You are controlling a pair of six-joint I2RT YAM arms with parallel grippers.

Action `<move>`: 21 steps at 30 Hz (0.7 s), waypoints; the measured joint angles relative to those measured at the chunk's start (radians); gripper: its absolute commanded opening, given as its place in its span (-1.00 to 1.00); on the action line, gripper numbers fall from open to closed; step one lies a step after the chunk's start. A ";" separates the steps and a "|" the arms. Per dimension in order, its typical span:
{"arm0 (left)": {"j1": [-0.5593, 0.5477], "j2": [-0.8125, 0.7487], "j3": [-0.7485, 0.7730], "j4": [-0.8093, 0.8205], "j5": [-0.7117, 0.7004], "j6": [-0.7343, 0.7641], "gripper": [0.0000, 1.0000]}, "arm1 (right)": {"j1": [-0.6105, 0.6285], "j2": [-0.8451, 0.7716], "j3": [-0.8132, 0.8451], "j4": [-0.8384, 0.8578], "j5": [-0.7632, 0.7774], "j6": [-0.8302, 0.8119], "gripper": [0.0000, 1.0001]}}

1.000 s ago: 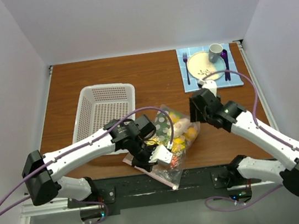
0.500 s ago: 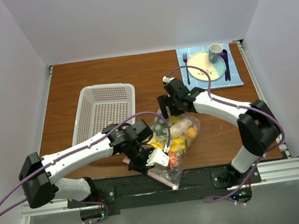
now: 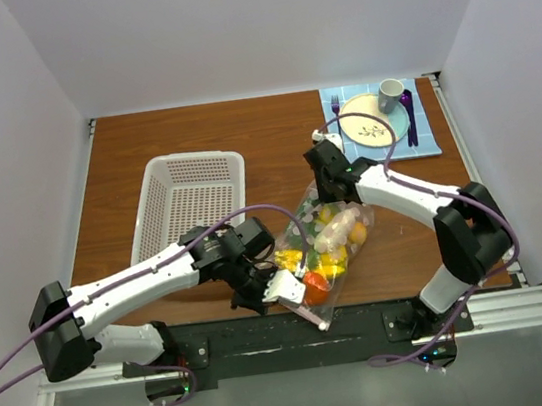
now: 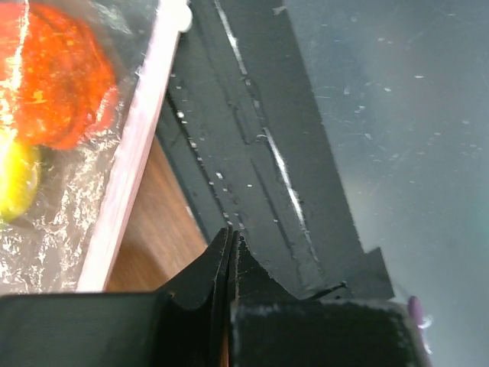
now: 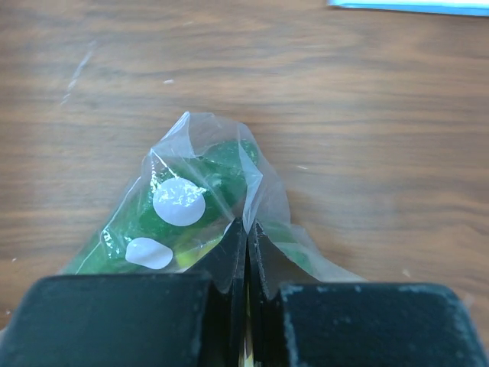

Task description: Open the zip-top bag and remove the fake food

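Note:
The zip-top bag [image 3: 335, 239] lies crinkled near the table's front edge, with its pinkish zip strip [image 3: 306, 311] toward me. Inside it is the fake food [image 3: 315, 284]: orange, yellow and pale pieces. My right gripper [image 3: 334, 192] is shut on the clear film at the bag's far corner [image 5: 252, 180]. A green piece with white spots [image 5: 202, 172] shows through the film just past that gripper [image 5: 247, 226]. My left gripper [image 3: 286, 292] is shut beside the zip strip [image 4: 130, 168]. In the left wrist view nothing shows between the gripper's [image 4: 229, 234] jaws. An orange fruit [image 4: 53, 76] lies behind the film.
A white perforated basket [image 3: 190, 199] stands to the left of the bag. A blue mat [image 3: 424, 141] at the back right holds a yellow plate [image 3: 372, 118], a fork [image 3: 336, 110], a cup [image 3: 392, 95] and a purple spoon [image 3: 406, 103]. The black mounting rail [image 3: 229, 335] runs along the near edge.
My right arm swung in from the right to the bag's far end and closed on its corner. The bag shifted and stretched toward the back right. My left gripper moved slightly.

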 measured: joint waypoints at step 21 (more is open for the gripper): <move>0.068 0.128 -0.112 0.247 -0.218 -0.050 -0.14 | 0.020 -0.234 -0.303 -0.253 0.222 0.363 0.27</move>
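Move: The bag's far end is already pinched in the right hand, its food-filled middle about 13 cm back from that hand and a few cm lower. The zip-edged mouth lies some 27 cm back and 9 cm left of it. From the empty left hand, the mouth's middle is about 8 cm right, 2 cm ahead and 7 cm below; the red-orange food is roughly 7 cm ahead, 12 cm right, 7 cm below, and the yellow food 14 cm ahead, 8 cm right. The bag's far end is swung back and to the right by the right hand, about 10 cm back and 9 cm right, lifting slightly, then sinking some 4 cm while turning about 20 degrees clockwise; its fingers then open and let go. Meanwhile the shut left fingers open partway as that hand goes forward and down, roughly 6 cm each, towards the zip edge. ##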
